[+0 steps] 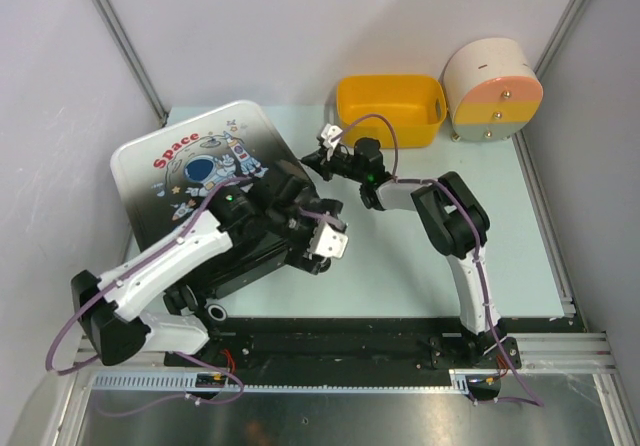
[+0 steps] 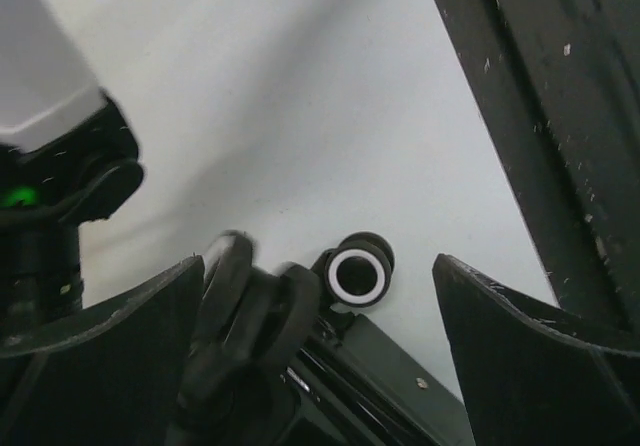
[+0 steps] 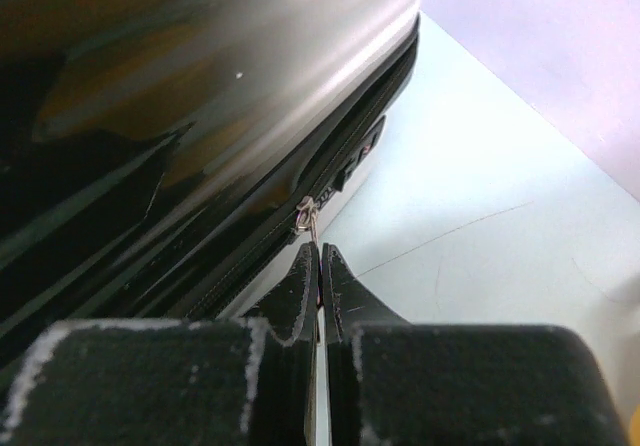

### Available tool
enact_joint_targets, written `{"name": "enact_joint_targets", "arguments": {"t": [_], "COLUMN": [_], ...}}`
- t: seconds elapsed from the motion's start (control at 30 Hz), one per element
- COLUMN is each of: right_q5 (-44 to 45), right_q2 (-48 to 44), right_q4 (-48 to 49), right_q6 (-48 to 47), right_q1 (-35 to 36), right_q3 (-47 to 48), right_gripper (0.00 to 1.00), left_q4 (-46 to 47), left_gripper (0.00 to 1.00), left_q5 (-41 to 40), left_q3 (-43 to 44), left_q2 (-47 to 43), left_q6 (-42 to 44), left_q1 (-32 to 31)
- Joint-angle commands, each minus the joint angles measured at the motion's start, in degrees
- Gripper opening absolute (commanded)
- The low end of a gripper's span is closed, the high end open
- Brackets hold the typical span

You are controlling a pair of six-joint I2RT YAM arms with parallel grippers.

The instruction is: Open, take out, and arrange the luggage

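The luggage [image 1: 195, 171] lies flat on the left of the table, its astronaut "Space" print facing up. My left gripper [image 1: 322, 238] hovers at its near right corner, open. In the left wrist view the wide-apart fingers [image 2: 100, 366] flank the black wheels [image 2: 245, 306], and a white-ringed wheel [image 2: 358, 271] sits between the tips of the left gripper [image 2: 318, 261]. My right gripper [image 1: 325, 148] is at the luggage's far right edge. The right wrist view shows this gripper [image 3: 320, 251] shut on the metal zipper pull [image 3: 306, 214] on the seam of the glossy shell [image 3: 200, 86].
A yellow basket [image 1: 390, 108] stands at the back centre, with a round cream-and-orange drawer box [image 1: 492, 91] to its right. Pale green table [image 1: 430, 266] stretches right of the luggage. Grey walls close in at the back and both sides.
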Motion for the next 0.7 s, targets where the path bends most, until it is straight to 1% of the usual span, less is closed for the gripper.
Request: {"name": "enact_joint_targets", "arguments": {"t": [0.0,0.03,0.07,0.1,0.13,0.17,0.2,0.23,0.27,0.3,0.33,0.37,0.4,0.43,0.47,0.53,0.57,0.6,0.63,0.67], "right_q5": [17.0,16.8,16.6,16.6,16.6,14.8,13.6,12.3,9.4,8.2,6.5,5.8,5.2,4.7,4.6,3.0,2.0,0.8,-1.4,-2.0], "right_q2": [-1.4,-1.6,-1.9,-1.9,-1.9,-1.9,-1.9,-2.1,-2.8,-3.3,-3.9,-5.3,-5.9,-6.4,-7.0,-8.8,-9.4,-11.1,-11.8,-12.6], "right_q4": [-0.5,-2.0,-4.7,-5.7,-6.5,-8.2,-8.9,-9.6,-12.1,-13.6,-15.2,-18.0,-19.5,-20.9,-23.4,-25.3,-27.0,-27.9,-29.6,-29.7], "right_q6": [-0.5,0.1,0.4,0.4,0.8,1.9,2.5,3.3,4.3,4.5,4.5,4.2,3.5,3.2,3.1,3.0,2.3,1.3,-1.7,-2.3], "right_q1": [-2.4,-3.2,-3.5,-3.8,-4.4,-4.7,-5.0,-5.4,-5.5,-5.5,-5.4,-5.5,-5.4,-5.5,-5.9,-6.5,-7.0,-7.2,-7.2,-7.2], "right_q3": [4.1,4.3,4.4,4.5,4.6,4.7,4.8,4.9,5.0,5.0,4.8,4.6,4.6,4.6,4.6,4.5,4.4,4.3,4.1,3.3], "right_gripper": [0.0,0.0,0.0,0.0,0.0,0.0,0.0,0.0,0.0,0.08,0.12,0.15,0.37,0.51,0.61,0.9,0.95,1.0,1.0,1.0], "left_q4": [-3.5,-3.3,-2.7,-2.3,-1.2,-0.7,-0.2,0.9,1.5,2.1,3.1,3.5,3.9,4.3,4.4,4.4,4.3,4.3,4.3,4.2], "left_gripper": [1.0,1.0,1.0,1.0,1.0,1.0,1.0,1.0,1.0,1.0,1.0,1.0,1.0,1.0,1.0,1.0,1.0,1.0,1.0,1.0], "left_q5": [0.4,0.2,0.0,0.0,-0.2,-0.4,-0.8,-1.2,-2.2,-4.0,-6.6,-7.8,-9.1,-13.0,-14.7,-16.4,-15.8,-15.3,-15.3,-14.3], "left_q3": [7.6,10.1,11.5,13.6,14.3,14.7,14.8,14.5,13.8,12.6,11.9,11.0,9.5,8.7,8.2,6.5,5.8,4.2,3.5,2.9], "left_q2": [-5.3,-6.0,-6.4,-6.6,-7.2,-7.5,-8.1,-9.7,-10.5,-11.6,-12.6,-14.5,-15.2,-15.8,-16.6,-17.2,-17.5,-18.3,-18.5,-18.6], "left_q6": [-18.9,-23.4,-25.9,-31.8,-35.3,-38.7,-44.8,-47.5,-49.9,-54.0,-55.7,-57.3,-60.3,-61.6,-62.7,-65.8,-66.6,-68.1,-68.9,-69.6], "left_q1": [2.4,3.5,6.7,8.8,11.3,17.0,20.2,23.7,30.5,33.8,37.3,44.1,47.2,50.6,55.8,61.1,66.3,68.8,73.2,75.5]}}
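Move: The suitcase lid's left edge lies about 39 cm left of the left hand, 13 cm ahead and some 5 cm lower; the nearest suitcase wheel is about 2 cm ahead of that hand, 5 cm right and 10 cm below. The zipper pull is pinched in the right hand's fingers, its middle 1 cm to the left. From the right hand, the combination lock is 5 cm ahead and 2 cm left, the yellow basket 13 cm ahead, 19 cm right, 6 cm lower. The left hand rises, swings 30 cm left over the suitcase; the right frees the zipper pull, backing 8 cm right. ##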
